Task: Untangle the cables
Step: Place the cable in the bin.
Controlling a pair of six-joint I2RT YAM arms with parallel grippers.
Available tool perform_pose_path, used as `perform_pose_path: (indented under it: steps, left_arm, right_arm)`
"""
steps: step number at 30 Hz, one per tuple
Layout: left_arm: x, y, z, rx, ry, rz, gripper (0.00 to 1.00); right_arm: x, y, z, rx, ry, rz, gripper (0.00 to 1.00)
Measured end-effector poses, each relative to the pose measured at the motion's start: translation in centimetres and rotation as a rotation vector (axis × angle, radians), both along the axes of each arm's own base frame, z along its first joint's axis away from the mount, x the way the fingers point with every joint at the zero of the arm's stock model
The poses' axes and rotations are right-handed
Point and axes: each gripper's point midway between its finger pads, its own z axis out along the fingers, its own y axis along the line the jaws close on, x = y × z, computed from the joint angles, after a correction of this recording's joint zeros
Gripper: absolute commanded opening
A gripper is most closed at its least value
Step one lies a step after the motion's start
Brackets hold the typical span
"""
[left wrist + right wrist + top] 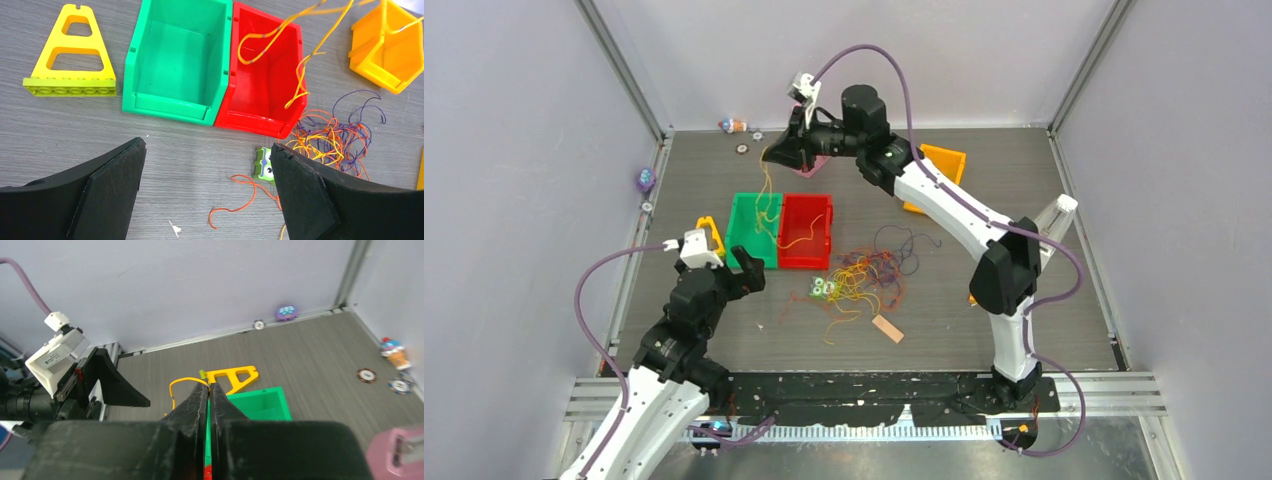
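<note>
The cables point(864, 280) lie as a tangle of orange, yellow and dark purple strands on the table, right of the red bin; in the left wrist view the cables point(330, 140) sit just beyond my right fingertip. A single yellow cable point(767, 195) hangs from my right gripper point(774, 155), which is raised over the far side of the bins and shut on it. In the right wrist view that yellow cable point(182, 382) loops out from the right gripper point(210, 386). My left gripper point(749, 270) hovers wide open and holds nothing; between its fingers point(207, 147), on the table below, are a loose orange cable end and part of the green eyed block.
A green bin point(740, 225) and a red bin point(829, 235) stand side by side mid-table. An orange bin point(939, 165) is at the back right. A yellow triangular block point(711, 235), a green eyed block point(824, 288), a tan tag point(887, 329) and a pink object point(395, 455) lie around.
</note>
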Motion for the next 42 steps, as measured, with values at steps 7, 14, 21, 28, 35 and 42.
perform_pose_path:
  steps: [7, 14, 21, 28, 35, 42]
  left_arm:
    - [-0.1, 0.6, 0.1, 0.016, -0.017, 0.02, 0.95]
    - [0.0, 0.8, 0.1, 0.021, -0.02, 0.028, 0.95]
    - [0.1, 0.8, 0.1, 0.025, -0.017, 0.034, 0.94]
    - [0.6, 0.4, -0.5, 0.032, 0.005, 0.025, 0.94]
    - [0.9, -0.2, -0.9, 0.028, 0.021, 0.001, 0.93]
    - [1.5, -1.0, -1.3, 0.018, 0.033, -0.022, 0.91]
  right_arm:
    - [0.5, 1.2, -1.7, 0.103, 0.08, 0.158, 0.06]
    - [4.3, -0.6, -4.3, 0.222, 0.208, 0.244, 0.06]
    - [7.1, -3.1, -11.0, 0.162, 0.356, 0.207, 0.06]
    - [8.3, -4.4, -19.5, -0.026, 0.416, 0.061, 0.06]
    - [8.2, -7.2, -25.7, -0.26, 0.393, -0.11, 0.06]
    - [8.2, -7.5, -25.8, -0.428, 0.258, -0.267, 0.06]
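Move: The right hand holds a yellow cable high up; the red bin's middle is about 5 cm ahead, 2 cm right and 33 cm below it. From that hand the green bin is about 6 cm ahead and 10 cm left, the pink metronome some 24 cm ahead and 1 cm right, the cable tangle about 6 cm back and 17 cm right. From the left hand the red bin is 18 cm ahead, 11 cm right, 14 cm below. Right hand lowers the pinched yellow cable some 26 cm towards the red bin, drifting forward and right, fingers tipping down. ##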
